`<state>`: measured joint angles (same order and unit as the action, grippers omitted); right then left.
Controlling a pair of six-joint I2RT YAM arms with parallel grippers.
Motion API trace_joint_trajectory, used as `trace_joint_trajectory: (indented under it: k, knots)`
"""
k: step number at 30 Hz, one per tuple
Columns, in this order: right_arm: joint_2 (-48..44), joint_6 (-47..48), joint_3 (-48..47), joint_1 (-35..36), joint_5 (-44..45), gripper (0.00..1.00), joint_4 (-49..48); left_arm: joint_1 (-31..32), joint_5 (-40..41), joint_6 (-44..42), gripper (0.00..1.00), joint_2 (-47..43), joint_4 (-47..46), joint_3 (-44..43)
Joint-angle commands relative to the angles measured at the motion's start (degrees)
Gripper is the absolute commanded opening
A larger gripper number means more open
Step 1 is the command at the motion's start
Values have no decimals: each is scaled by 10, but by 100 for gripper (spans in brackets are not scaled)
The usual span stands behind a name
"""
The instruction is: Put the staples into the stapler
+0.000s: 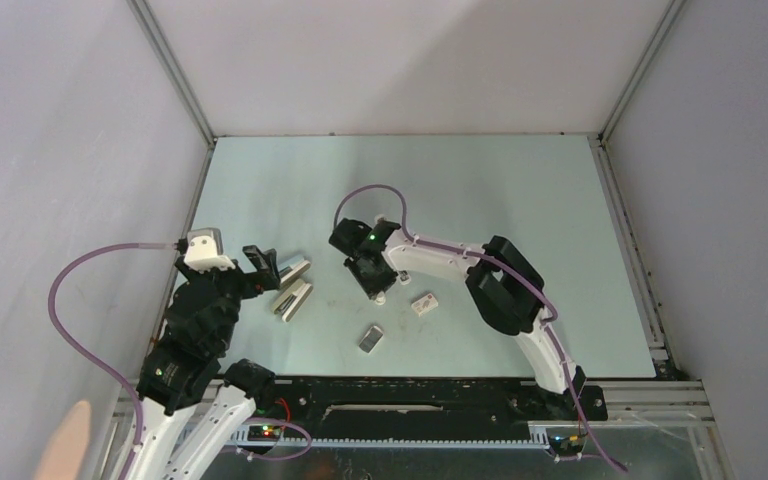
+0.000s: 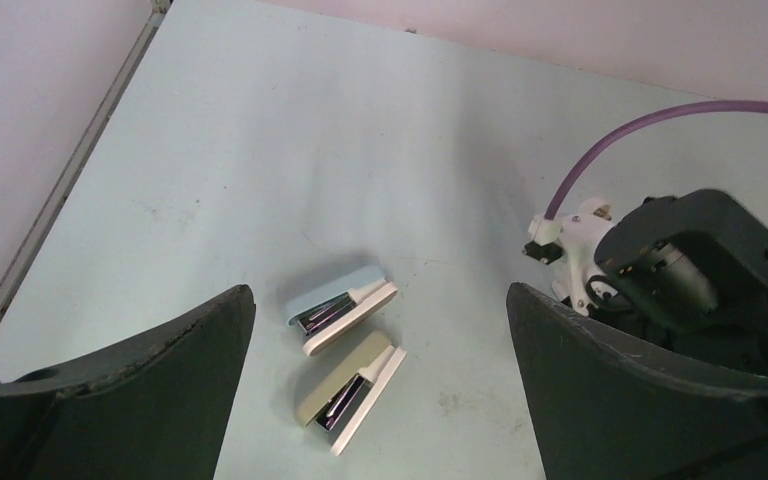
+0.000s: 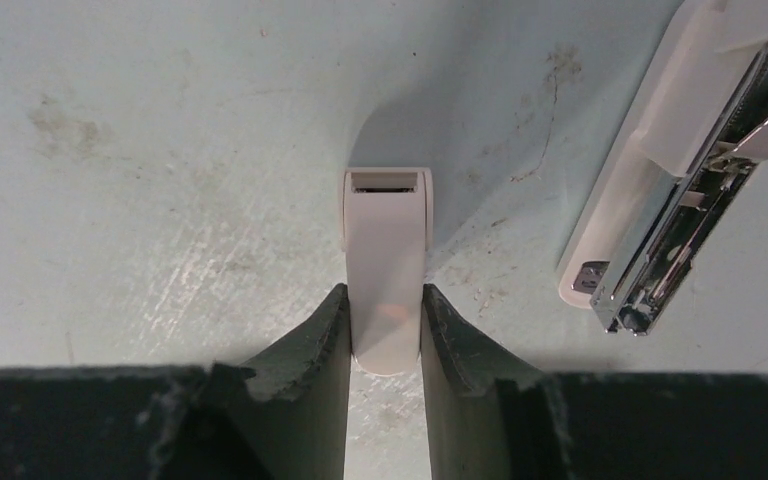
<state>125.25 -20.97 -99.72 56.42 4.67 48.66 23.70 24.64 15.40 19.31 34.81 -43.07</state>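
Note:
The stapler (image 3: 385, 240), slim and white with a dark slot in its far end, lies on the pale table between my right gripper's (image 3: 385, 295) two fingers. Both pads press flat on its sides, so the gripper is shut on it. From above, the right gripper (image 1: 372, 280) hides most of the stapler (image 1: 381, 297). The staples (image 1: 371, 338), a small grey block, lie loose nearer the front edge. My left gripper (image 1: 263, 262) hangs wide open at the left with nothing between its fingers (image 2: 190, 350).
Two larger staplers, one blue-topped (image 2: 342, 305) and one beige-topped (image 2: 352, 388), lie side by side under the left gripper. One larger stapler with bright metal (image 3: 680, 180) shows right of the right fingers. A little white box (image 1: 423, 303) lies right of the right gripper.

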Motion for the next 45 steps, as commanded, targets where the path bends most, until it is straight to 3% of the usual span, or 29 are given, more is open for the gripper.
trace_joint_trajectory:
  k: [1, 7, 11, 24, 29, 35, 40, 45]
  knots:
    - [9, -4, 50, 16, 68, 14, -49, -8, -11, -12, 100, 4, -21, 4]
    - [22, -28, 126, 21, 92, 4, -128, -12, -12, -12, 100, 9, -20, 5]
    - [21, -32, 135, 22, 95, 1, -131, -13, -15, -12, 100, 11, -20, 5]
    - [-157, 0, 26, -7, 73, 4, 27, -17, -21, -11, 100, 8, -20, 7]
    - [-230, 0, 82, -67, 97, 7, 43, -17, -27, -12, 100, 6, -22, 8]
    - [-275, 5, 192, -204, 105, 7, 20, -17, -28, -12, 100, 3, -22, 9]
    - [-259, 25, 236, -309, 85, 6, -30, -17, -28, -12, 100, 2, -23, 10]
    - [-218, 41, 239, -356, 68, 6, -63, -16, -31, -13, 100, 4, -22, 11]
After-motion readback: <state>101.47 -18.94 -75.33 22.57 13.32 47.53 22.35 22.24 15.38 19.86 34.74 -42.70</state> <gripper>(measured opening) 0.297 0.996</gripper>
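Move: My right hand already pinches the small white tool low over the table and takes it to a clear spot about 27 cm to its right and 9 cm farther out, some 2 cm below. The open stapler's middle lies about 9 cm ahead and 4 cm right of this hand; the patterned box stands about 11 cm right and 3 cm back. From my left hand the clear spot is roughly 46 cm right, 12 cm ahead and 27 cm below. Keeping the tool pinched, my right hand first settles about 1 cm lower while its fingertips tip forward slightly. Then I lift it about 12 cm and swing it right across the open stapler's near end, some 27 cm right and 9 cm forward in all, turning about 35 degrees clockwise and coming down again towards the clear spot. ##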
